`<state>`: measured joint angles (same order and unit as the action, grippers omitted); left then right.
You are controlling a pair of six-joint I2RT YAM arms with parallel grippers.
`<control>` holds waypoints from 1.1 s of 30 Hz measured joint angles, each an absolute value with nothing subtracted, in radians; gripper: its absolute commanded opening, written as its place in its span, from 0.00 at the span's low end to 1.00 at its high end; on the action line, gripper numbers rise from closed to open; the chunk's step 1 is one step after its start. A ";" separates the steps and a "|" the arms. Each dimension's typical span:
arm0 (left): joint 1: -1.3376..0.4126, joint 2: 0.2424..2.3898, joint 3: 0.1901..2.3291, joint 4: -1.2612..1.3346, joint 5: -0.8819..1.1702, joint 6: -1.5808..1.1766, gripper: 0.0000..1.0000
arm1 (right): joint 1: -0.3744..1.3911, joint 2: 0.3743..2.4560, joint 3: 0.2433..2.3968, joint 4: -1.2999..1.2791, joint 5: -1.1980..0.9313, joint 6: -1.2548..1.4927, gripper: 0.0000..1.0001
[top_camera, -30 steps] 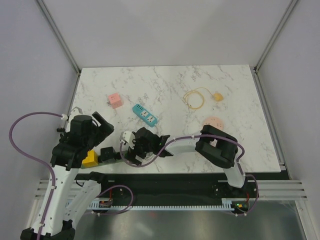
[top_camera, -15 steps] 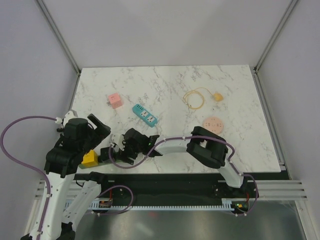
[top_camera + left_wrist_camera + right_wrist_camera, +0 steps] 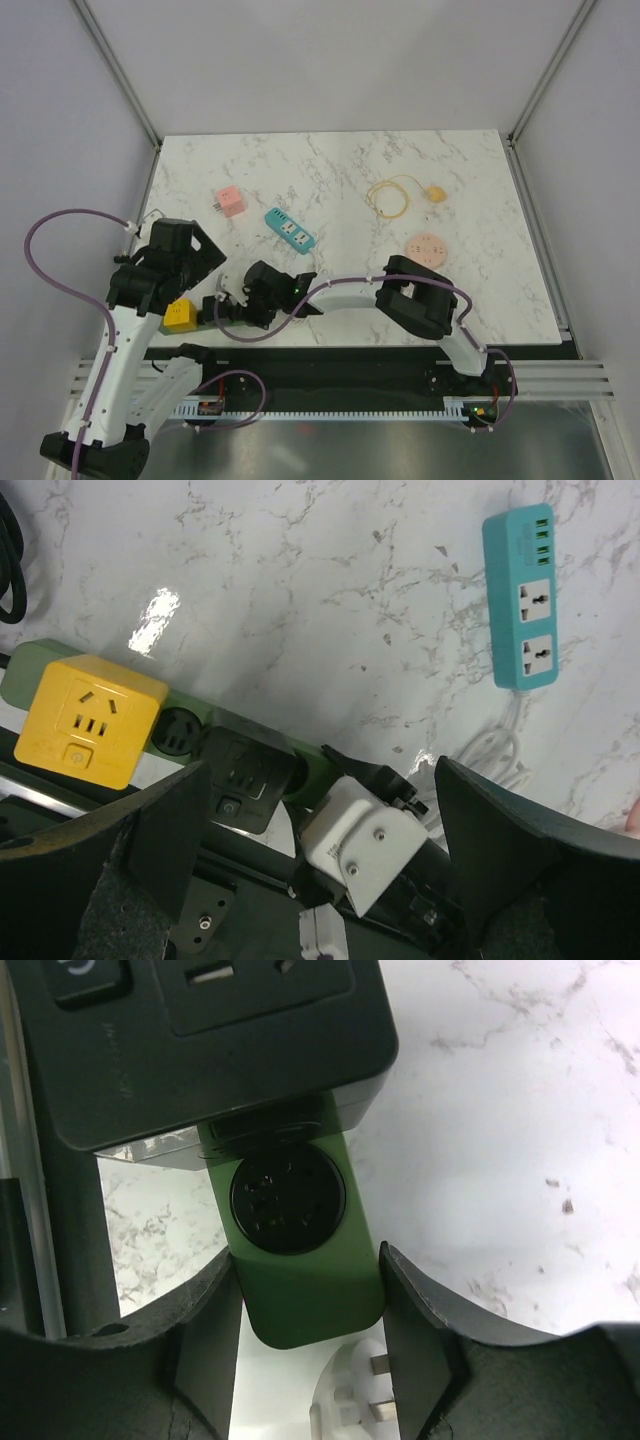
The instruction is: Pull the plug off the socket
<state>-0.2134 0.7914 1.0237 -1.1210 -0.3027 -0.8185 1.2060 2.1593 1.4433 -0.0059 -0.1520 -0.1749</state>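
A green socket strip (image 3: 182, 732) lies along the table's near left edge. Plugged into it are a yellow cube plug (image 3: 90, 720) (image 3: 180, 315) and a black cube plug (image 3: 245, 770) (image 3: 200, 1040). My right gripper (image 3: 300, 1330) (image 3: 232, 308) straddles the strip's free end (image 3: 297, 1280), just past the black plug. Its fingers (image 3: 420, 1320) press against both sides of the strip. My left gripper (image 3: 320, 860) (image 3: 200, 268) hovers above the strip, wide open and empty.
A white plug (image 3: 360, 1405) with bare prongs lies under my right gripper; its cable runs to a teal power strip (image 3: 290, 230). Farther back are a pink adapter (image 3: 231, 202), a coiled yellow cable (image 3: 395, 193) and a round orange disc (image 3: 427, 247).
My right gripper moved left to the green strip's end and its jaws narrowed onto it. The left arm shifted a little and stayed open.
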 measured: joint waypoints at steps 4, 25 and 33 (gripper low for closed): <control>-0.211 0.854 1.025 -1.119 -0.310 -0.800 1.00 | 1.218 2.106 1.352 0.043 -0.082 -0.165 0.00; -0.125 1.045 0.929 -0.912 -0.039 -0.757 0.89 | 1.044 1.971 1.157 0.061 -0.179 -0.145 0.29; -0.084 1.003 0.897 -0.894 -0.014 -0.761 0.68 | 1.014 1.954 1.158 0.027 -0.155 -0.071 0.97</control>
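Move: The black plug lies about 15 cm below the open left hand, roughly 4 cm back and 3 cm to its left; the yellow plug sits some 8 cm farther left on the green socket, about level. From the right hand, already gripping the socket's right end, the black plug is about 7 cm left and 1 cm ahead, the yellow plug 15 cm left and level, and the teal strip 20 cm ahead and 10 cm right. Right hand drags socket 9 cm right, forward, then releases; left goes 6 cm down, forward towards black plug. ##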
